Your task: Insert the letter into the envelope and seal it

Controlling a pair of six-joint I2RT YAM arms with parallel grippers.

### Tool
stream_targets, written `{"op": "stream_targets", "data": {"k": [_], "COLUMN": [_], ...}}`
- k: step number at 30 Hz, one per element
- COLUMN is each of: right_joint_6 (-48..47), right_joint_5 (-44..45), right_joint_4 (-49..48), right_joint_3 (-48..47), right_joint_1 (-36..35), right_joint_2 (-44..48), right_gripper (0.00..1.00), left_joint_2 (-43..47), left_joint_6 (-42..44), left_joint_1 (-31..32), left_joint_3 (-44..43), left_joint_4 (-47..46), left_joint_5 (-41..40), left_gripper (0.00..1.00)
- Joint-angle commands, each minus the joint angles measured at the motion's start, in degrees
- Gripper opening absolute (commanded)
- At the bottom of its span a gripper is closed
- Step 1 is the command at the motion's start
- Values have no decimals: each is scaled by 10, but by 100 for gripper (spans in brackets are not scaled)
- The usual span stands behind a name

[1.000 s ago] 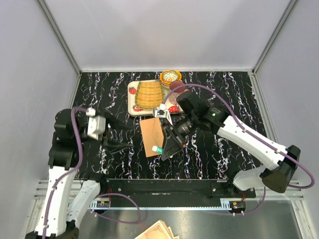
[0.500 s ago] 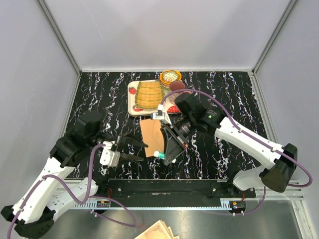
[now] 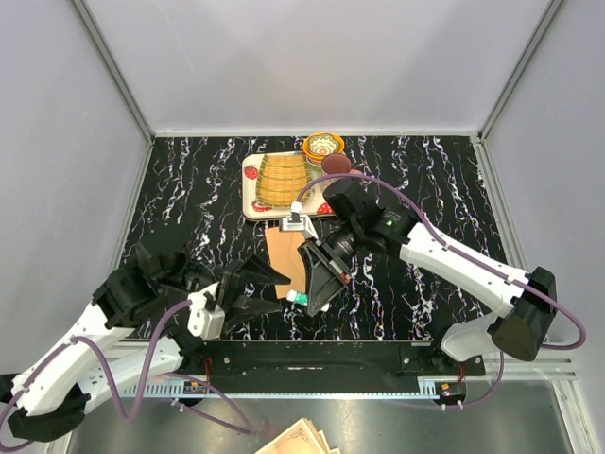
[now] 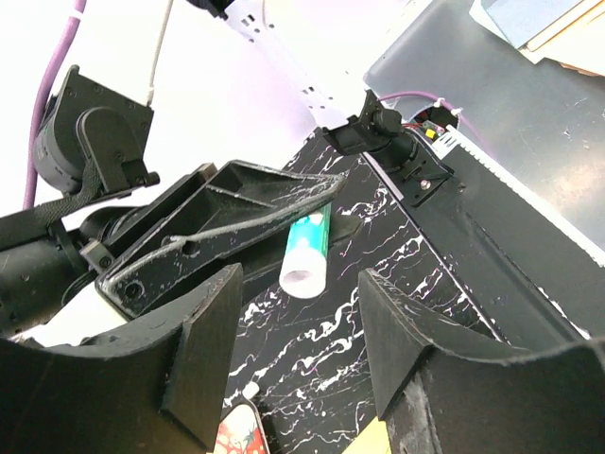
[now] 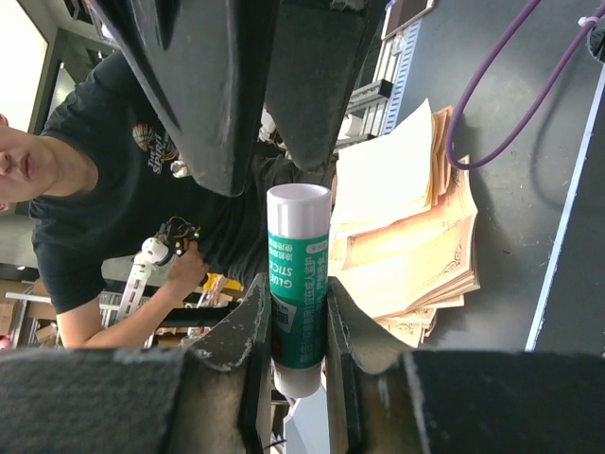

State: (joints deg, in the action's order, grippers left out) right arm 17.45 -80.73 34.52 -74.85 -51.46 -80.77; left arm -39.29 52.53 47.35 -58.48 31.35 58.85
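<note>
The orange-tan envelope (image 3: 285, 252) lies flat on the black marbled table (image 3: 189, 189), just in front of the tray. The letter is out of view. My right gripper (image 3: 304, 295) is shut on a green and white glue stick (image 3: 298, 296) over the envelope's near end. The stick (image 5: 298, 274) sits clamped between the right fingers (image 5: 241, 331), white cap outward. My left gripper (image 3: 269, 289) is open and points at that cap from the left. In the left wrist view the stick (image 4: 307, 253) hangs just beyond the spread left gripper (image 4: 307, 355), apart from both fingers.
A patterned tray (image 3: 250, 189) with a yellow striped object (image 3: 282, 178) stands behind the envelope. A small bowl (image 3: 323, 145) and a brown disc (image 3: 337, 164) sit at its right. A stack of ornate-edged beige paper (image 3: 301, 439) lies below the table's near edge.
The left arm swung down from the left side to the near middle, bringing its gripper up to the glue stick's cap. The right arm shifted slightly left, still holding the stick.
</note>
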Motion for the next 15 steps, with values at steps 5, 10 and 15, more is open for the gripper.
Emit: {"op": "stream_targets", "data": {"k": [5, 10, 15], "right_joint_6": [17, 19, 21], "right_joint_5": [-26, -30, -27], "right_joint_4": [-23, -25, -25], "right_joint_3": [-9, -8, -13], "right_joint_1": [-14, -19, -19], "right_joint_2": [1, 0, 1], "right_gripper": [0, 0, 0], "left_joint_2": [-23, -30, -35], "left_joint_6": [35, 35, 17], "left_joint_1": [49, 70, 77], "left_joint_3": [-13, -16, -25], "left_joint_4": [-28, -25, -9], "left_joint_5": [-29, -47, -59], "left_gripper": [54, 45, 22]}}
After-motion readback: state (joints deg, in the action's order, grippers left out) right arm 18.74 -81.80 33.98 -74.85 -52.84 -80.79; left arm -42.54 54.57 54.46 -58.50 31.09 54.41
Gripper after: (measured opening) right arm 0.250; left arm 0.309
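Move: The glue stick's white cap is about 2 cm to the right of the left gripper, 1 cm back and 1 cm lower. The right gripper already holds the stick, with that cap some 6 cm to its left and 1 cm ahead. The envelope lies on the table roughly 25 cm straight ahead of the left gripper and 35 cm below; the tray is about 53 cm ahead, 3 cm right and 34 cm below. Bring the left gripper about 2 cm to the right, sinking some 1 cm and easing slightly back, so its fingertips come either side of the glue stick's cap; hold them open at first, then close them to about half their gap. Keep the right gripper shut on the stick, letting it drift back by about 1 cm. ##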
